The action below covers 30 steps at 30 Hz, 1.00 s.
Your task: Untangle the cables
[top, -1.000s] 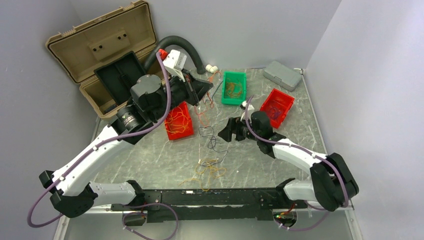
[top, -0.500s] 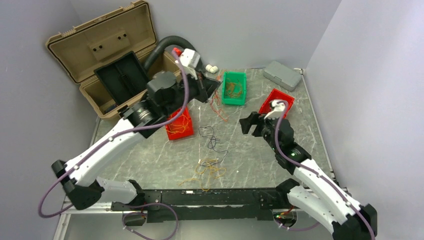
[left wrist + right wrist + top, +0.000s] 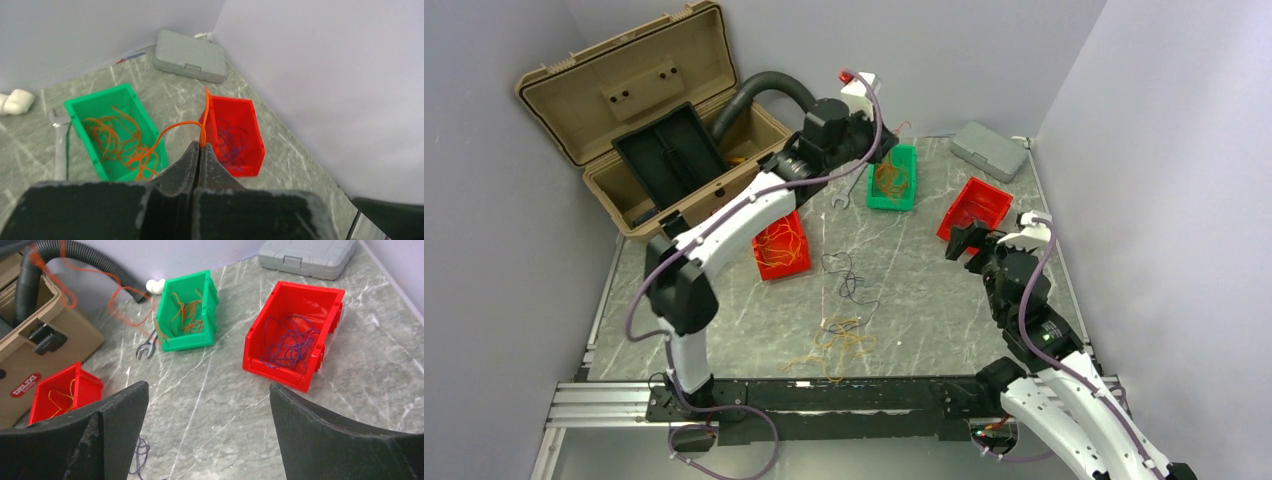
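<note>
My left gripper [image 3: 886, 150] hangs over the green bin [image 3: 911, 152], shut on a thin orange cable [image 3: 175, 127]. The cable runs from its tips [image 3: 200, 146] down into the bin's orange heap [image 3: 117, 142]. On the table lie a loose yellow-orange tangle of cables [image 3: 842, 340] and a dark strand [image 3: 846, 275]. My right gripper [image 3: 959, 243] is open with nothing in it, high over the marble just left of the right red bin [image 3: 1002, 192]. That bin holds purple cables [image 3: 290, 345]. The left red bin [image 3: 799, 218] holds yellow-orange ones.
An open tan toolbox [image 3: 624, 110] and a black corrugated hose [image 3: 764, 85] stand at the back left. A grey case [image 3: 989, 150] sits in the back right corner. A wrench [image 3: 146, 347] and a white fitting [image 3: 156, 286] lie near the green bin.
My left arm swung from beside the left red bin to above the green bin, carrying the orange cable. My right arm drew back rightward toward the right red bin, jaws widening slightly.
</note>
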Each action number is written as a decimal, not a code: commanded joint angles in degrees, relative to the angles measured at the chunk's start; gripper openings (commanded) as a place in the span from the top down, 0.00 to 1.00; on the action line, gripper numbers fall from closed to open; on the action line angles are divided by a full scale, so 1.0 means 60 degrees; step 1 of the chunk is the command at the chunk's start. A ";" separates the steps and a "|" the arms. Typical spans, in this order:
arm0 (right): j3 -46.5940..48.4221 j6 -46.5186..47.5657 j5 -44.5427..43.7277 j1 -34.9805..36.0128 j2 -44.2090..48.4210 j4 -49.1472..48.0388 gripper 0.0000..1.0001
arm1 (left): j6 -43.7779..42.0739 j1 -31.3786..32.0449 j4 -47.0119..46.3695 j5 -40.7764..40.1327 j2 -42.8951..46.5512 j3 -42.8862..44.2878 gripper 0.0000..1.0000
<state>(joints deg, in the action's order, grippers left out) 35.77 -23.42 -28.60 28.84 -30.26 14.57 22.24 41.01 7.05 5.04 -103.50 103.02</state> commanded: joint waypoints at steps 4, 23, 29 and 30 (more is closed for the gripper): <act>0.0720 0.0479 -0.0460 -0.0026 -0.0100 -0.0082 0.07 | 0.0638 -0.1164 -0.1668 0.1598 -0.3625 0.2963 1.00; 0.0738 0.0165 -0.0323 -0.0063 -0.0755 0.0230 0.07 | 0.0819 -0.1507 -0.0805 0.1824 -0.5473 0.4217 0.45; 0.0707 -0.0125 0.0545 -0.0050 -0.1500 0.0449 0.06 | 0.0544 -0.1507 -0.0198 0.2024 -0.3873 0.2892 0.14; 0.0704 -0.0094 0.0905 -0.0057 -0.1709 0.0440 0.06 | 0.0467 -0.1512 -0.0143 0.1899 -0.3417 0.2472 0.11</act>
<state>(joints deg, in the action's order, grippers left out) 38.33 -23.18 -28.71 28.58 -38.02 16.91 26.79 31.81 6.00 15.64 -136.27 122.78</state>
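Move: The left hand holds the orange cable, part of which already lies in the green bin. That bin's middle is about 18 cm ahead of this hand, 3 cm to its right and some 32 cm below. The wrench lies roughly 11 cm to the left of the bin and 4 cm nearer; the right red bin stands about 19 cm to its right and 9 cm nearer. From the idle right hand, the green bin is some 33 cm ahead, 14 cm left and 22 cm below. Forward first, then steeply down over the green bin, the left hand carries the orange cable's end about 17 cm out and 22 cm lower, tipping its fingers down some 15 degrees. There the fingers open wide and let go, and the hand backs up and slightly towards its base, by about 4 cm each way. The empty right hand stays put, open, until it dips a few centimetres at the end. ##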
